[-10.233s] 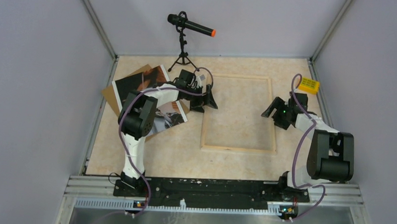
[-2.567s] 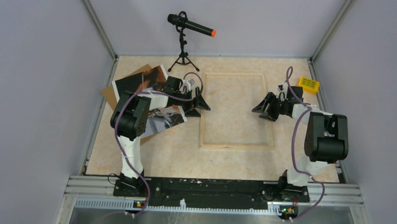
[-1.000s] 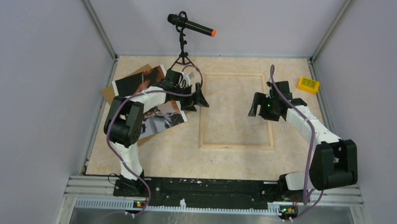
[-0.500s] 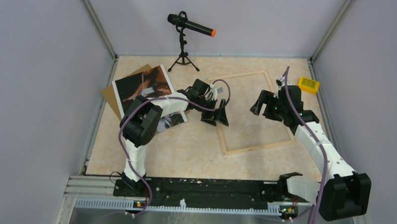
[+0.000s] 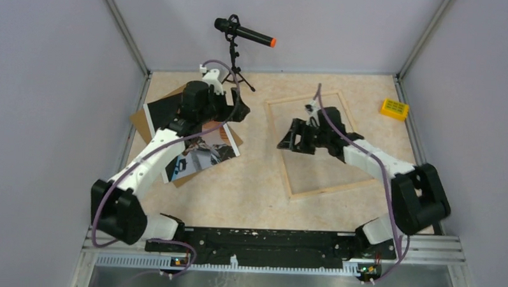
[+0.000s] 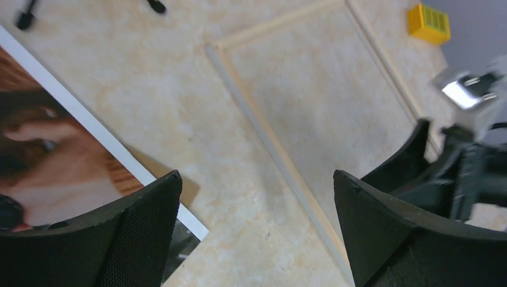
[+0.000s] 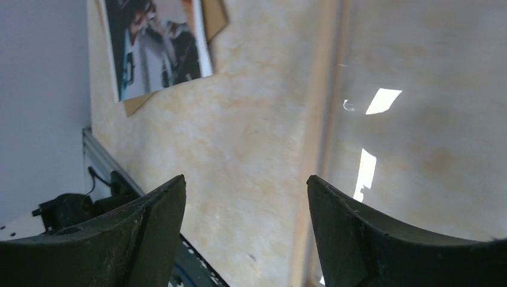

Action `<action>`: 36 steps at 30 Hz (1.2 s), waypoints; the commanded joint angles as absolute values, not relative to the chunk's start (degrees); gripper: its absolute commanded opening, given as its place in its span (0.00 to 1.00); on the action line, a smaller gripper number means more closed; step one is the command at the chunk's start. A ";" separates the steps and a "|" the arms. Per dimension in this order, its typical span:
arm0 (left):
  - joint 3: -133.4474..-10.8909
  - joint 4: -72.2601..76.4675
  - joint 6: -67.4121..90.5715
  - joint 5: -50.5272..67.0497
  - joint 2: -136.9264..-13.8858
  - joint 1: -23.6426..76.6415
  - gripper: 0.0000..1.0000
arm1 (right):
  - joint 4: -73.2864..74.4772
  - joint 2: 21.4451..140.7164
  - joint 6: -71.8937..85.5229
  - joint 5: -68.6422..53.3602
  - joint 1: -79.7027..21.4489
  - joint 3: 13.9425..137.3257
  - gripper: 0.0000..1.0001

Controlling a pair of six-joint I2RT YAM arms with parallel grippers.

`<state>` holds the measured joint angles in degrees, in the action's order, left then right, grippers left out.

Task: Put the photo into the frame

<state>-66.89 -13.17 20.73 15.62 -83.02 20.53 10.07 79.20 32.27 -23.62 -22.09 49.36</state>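
The photo [image 5: 206,153] lies flat at the left on a brown backing board [image 5: 137,121], with my left arm crossing above it. The pale wood frame [image 5: 278,149] lies skewed on the table's middle. My left gripper [image 5: 238,111] hangs open over the photo's right edge, nothing between its fingers. In the left wrist view the left gripper [image 6: 257,174] looks down at bare table between the photo [image 6: 54,149] and the frame's rail [image 6: 269,143]. My right gripper [image 5: 287,137] stands open above the frame's left rail. The right gripper [image 7: 246,178] is empty; the frame's rail [image 7: 323,119] and photo [image 7: 158,45] lie beyond.
A microphone on a small tripod [image 5: 242,33] stands at the back. A yellow block [image 5: 393,109] sits at the right, beside the wall. Grey walls close in the table on three sides.
Within the last second the frame turned, its near end swinging right. My left gripper drew back up-left to the photo's edge. My right gripper moved left to the frame's left rail.
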 commanded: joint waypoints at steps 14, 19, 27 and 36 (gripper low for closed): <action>-55.49 0.89 17.07 -7.33 -65.18 21.79 0.99 | -14.84 121.36 45.28 -36.63 -37.76 73.77 0.62; -55.99 0.98 16.88 -3.93 -66.77 21.67 0.99 | -14.46 126.09 43.46 -37.09 -37.79 76.92 0.57; -56.29 1.14 17.58 -0.66 -66.92 20.77 0.99 | -22.74 131.04 48.59 -40.36 -38.35 77.10 0.44; -56.75 1.09 18.39 2.65 -67.40 20.23 0.99 | -33.24 132.43 56.38 -42.03 -38.80 75.77 0.31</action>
<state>-55.27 -1.67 17.74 -0.36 -67.37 20.80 -26.87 131.04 53.39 -41.58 -38.13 75.66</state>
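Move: The photo's near right corner, where my right fingers will close, lies about 22 cm to the left of that hand, some 2 cm ahead and 10 cm below it. A corner of the cardboard under the photo peeks out about 4 cm farther out and 1 cm right of the photo corner. From my right hand, the frame's middle is around 5 cm ahead and 6 cm right, also 10 cm down. My left hand has that photo corner about 7 cm behind it, level sideways, some 17 cm below. I sweep my right hand about 22 cm left, off the frame and down some 10 cm to the photo's near right corner, fast at first, then creeping in while the hand turns counter-clockwise and rolls its left side up. On the way I narrow the open fingers to about a third, one on each side of the corner. My left hand, empty and wide open, shifts left and lifts, its fingers tipping up. ##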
